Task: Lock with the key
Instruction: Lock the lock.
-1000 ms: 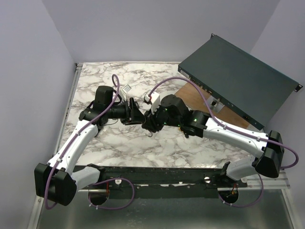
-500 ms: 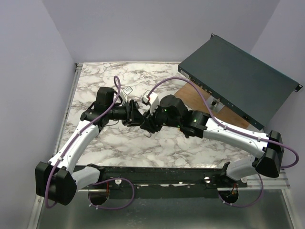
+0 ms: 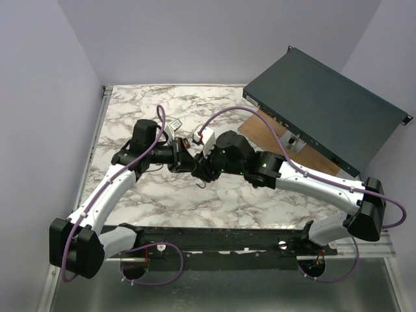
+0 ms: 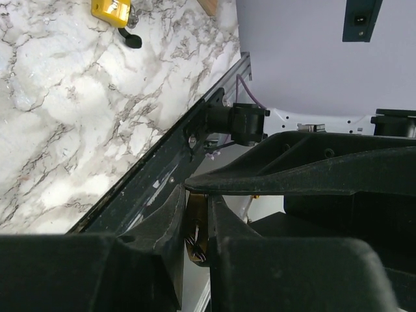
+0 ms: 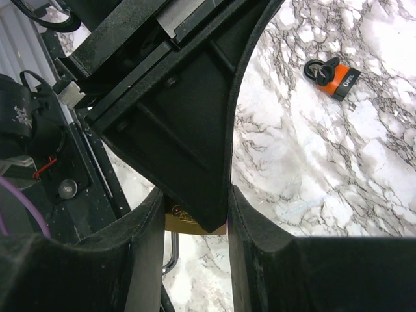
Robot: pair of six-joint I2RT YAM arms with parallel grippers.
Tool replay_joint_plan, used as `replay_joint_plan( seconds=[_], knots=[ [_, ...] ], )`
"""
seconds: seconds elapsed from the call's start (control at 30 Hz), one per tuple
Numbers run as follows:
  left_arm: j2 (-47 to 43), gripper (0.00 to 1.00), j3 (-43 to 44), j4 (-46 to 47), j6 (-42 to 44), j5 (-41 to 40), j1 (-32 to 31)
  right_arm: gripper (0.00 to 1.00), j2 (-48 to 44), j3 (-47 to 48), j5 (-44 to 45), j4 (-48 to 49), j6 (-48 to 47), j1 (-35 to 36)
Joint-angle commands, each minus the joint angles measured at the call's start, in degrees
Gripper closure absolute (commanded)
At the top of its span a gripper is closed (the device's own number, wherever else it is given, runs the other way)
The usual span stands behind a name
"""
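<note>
A brass padlock (image 5: 188, 223) sits between the fingers of my right gripper (image 5: 195, 218), which is shut on its body. Its silver shackle (image 5: 171, 255) hangs down, open on one side. My left gripper (image 4: 197, 218) meets it head on, its finger tips reaching in between the right fingers. The left jaws are pinched on a thin brass piece (image 4: 197, 224) at the padlock's far end, which looks like the key. In the top view both grippers (image 3: 195, 167) touch above the middle of the marble table (image 3: 143, 104), and only the shackle (image 3: 203, 184) shows below them.
A yellow padlock (image 4: 112, 11) and an orange padlock (image 5: 339, 80) lie on the marble away from the grippers. A dark green rack unit (image 3: 325, 110) leans at the back right over a wooden board (image 3: 259, 129). The black rail (image 3: 214, 239) runs along the near edge.
My left gripper has stayed right up against the right gripper and its jaws have closed from wide to a narrow pinch. The right arm has barely moved.
</note>
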Motion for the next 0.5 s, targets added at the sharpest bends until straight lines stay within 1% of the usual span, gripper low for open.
replay_joint_plan(
  seconds=[0.0, 0.07, 0.1, 0.17, 0.2, 0.27, 0.33, 0.47],
  knots=[
    [-0.89, 1.00, -1.21, 3.63, -3.71, 1.65, -0.35, 0.85, 0.57, 2.33, 2.30, 0.70, -0.96, 0.70],
    [-1.73, 1.00, -1.17, 4.00, -4.87, 0.87, -0.35, 0.82, 0.66, 2.28, 2.57, 0.78, -0.98, 0.70],
    [-2.22, 1.00, -1.21, 4.22, -5.59, 0.52, -0.35, 0.76, 0.65, 2.28, 2.60, 0.80, -0.93, 0.72],
    [-3.07, 1.00, -1.17, 4.67, -7.04, -0.24, -0.35, 0.61, 0.29, 2.06, 2.83, 1.18, -0.63, 0.75],
    [-3.49, 1.00, -1.33, 5.31, -7.78, -0.38, -0.28, 0.55, 0.05, 1.86, 3.26, 1.55, -0.41, 0.73],
    [-4.22, 1.00, -1.82, 6.54, -9.68, -0.79, -0.18, 0.40, -0.28, 1.67, 3.31, 1.63, -0.27, 0.75],
    [-5.10, 1.00, -2.55, 7.92, -11.35, -1.30, 0.34, 0.29, -0.84, 1.46, 4.92, 1.65, 0.30, 0.70],
    [-7.16, 1.00, -3.33, 9.53, -13.64, -1.65, 2.27, 0.16, -3.63, 0.50, 6.04, 1.57, 0.91, 0.72]
  ],
)
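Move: The brass lock is already clamped by both hands: its middle sits about 1 cm to the right of the left hand's point and 1 cm to the left of the right hand's, some 1 cm below each and level fore and aft. From the left hand, the orange lock lies on the table about 15 cm ahead, 4 cm left and 17 cm down. The yellow lock lies about 5 cm ahead, 19 cm right and 17 cm down. Upward, after first holding still, goes the left hand by about 2 cm, turning some 5 degrees and keeping its pinch on the brass lock. The right hand stays nearly in place around the lock and spreads its fingers from partly open to about four-fifths open, letting go so that the left hand carries the lock alone. ##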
